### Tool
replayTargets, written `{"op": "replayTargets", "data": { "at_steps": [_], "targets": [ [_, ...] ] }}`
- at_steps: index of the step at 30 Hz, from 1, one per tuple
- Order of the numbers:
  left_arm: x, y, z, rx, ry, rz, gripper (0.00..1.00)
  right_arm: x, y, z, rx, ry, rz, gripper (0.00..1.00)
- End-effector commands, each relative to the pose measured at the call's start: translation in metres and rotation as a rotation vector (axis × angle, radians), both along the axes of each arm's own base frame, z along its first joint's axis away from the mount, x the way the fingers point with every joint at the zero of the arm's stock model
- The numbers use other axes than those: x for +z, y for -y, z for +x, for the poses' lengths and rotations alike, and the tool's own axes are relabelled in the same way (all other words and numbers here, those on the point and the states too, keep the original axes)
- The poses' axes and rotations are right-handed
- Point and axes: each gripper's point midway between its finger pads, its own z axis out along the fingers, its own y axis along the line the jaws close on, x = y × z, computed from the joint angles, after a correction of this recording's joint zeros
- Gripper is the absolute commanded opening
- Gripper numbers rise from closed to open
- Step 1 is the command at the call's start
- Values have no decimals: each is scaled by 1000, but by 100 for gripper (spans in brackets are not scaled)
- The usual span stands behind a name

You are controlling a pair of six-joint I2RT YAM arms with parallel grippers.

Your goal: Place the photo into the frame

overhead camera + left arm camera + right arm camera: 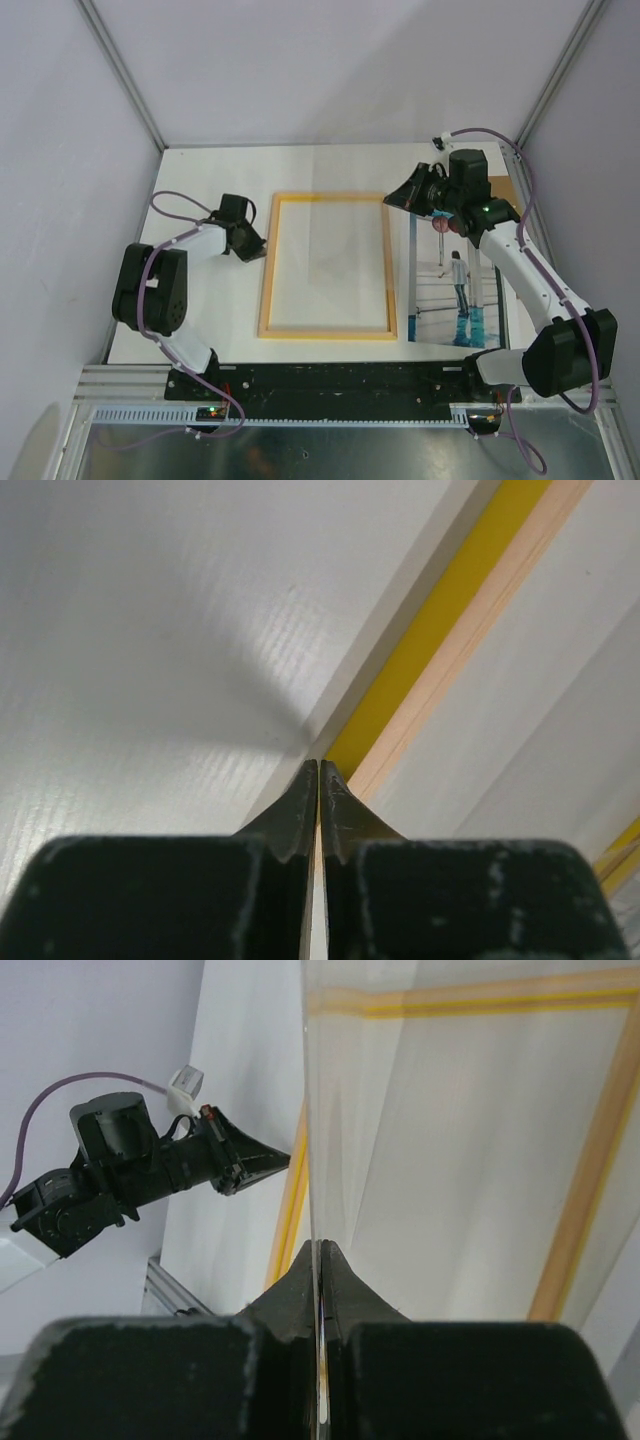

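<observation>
The yellow frame (268, 280) lies flat mid-table. My left gripper (262, 245) is at its left bar. In the left wrist view the gripper (319, 765) is shut, with nothing pinched, its tips at the frame's yellow strip (440, 620). My right gripper (400, 196) is at the frame's far right corner. In the right wrist view it (320, 1245) is shut on the edge of a thin clear sheet (450, 1160), and the frame's bars (585, 1190) show through the sheet. The photo (458, 290) lies face up to the right of the frame, its top end hidden under the right arm.
A brown board (503, 188) shows behind the right arm at the far right. Grey enclosure walls stand on the left, the right and the far side. A black and aluminium rail (330, 380) runs along the near edge. The left arm (130, 1175) shows in the right wrist view.
</observation>
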Motion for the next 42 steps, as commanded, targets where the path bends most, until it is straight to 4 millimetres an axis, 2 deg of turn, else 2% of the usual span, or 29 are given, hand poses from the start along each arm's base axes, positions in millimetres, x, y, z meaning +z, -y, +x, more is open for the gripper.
{"op": "replayTargets", "data": {
  "at_steps": [1,4,7,12,17,24,32,42],
  "targets": [
    [41,12,14,-85,122,-66,8,24,-20,3,51,51,104,0],
    [51,-3,13,-94,151,-55,20,22,-30,-2,77,23,121,0],
    [55,-21,7,-75,162,-45,28,14,-39,-8,100,-19,126,0],
    [63,-30,-6,-99,183,-55,36,3,-54,-16,144,-73,163,0],
    [63,-26,-15,-149,186,-71,38,-16,-63,-22,185,-146,225,0],
    [46,-22,-24,-185,136,-86,37,-43,-65,-23,182,-227,273,0],
    [40,-17,-28,-216,124,-111,36,-58,-68,-22,192,-243,295,0],
    [38,-16,-29,-221,119,-116,36,-67,-74,-21,218,-244,313,0]
  ]
}}
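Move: The left hand's shut fingertips are against the outside of the frame's left side; the frame's middle lies some 17 cm to the right and 3 cm back, at about the same height. The right hand holds the clear sheet high up; from it the frame's middle is about 14 cm left, 3 cm back and 26 cm below. The photo lies roughly 19 cm right and 8 cm back of this hand, and the brown board about 24 cm right and 2 cm forward. The left fingertips come free of the frame's left side, rising about 6 cm and going left, then ease back and sink a little while the fingers open about a third. The right hand keeps its pinch on the clear sheet, first carrying it left, then mostly down, about 8 cm lower in all, towards the frame, its fingers swinging some 20 degrees further left. ##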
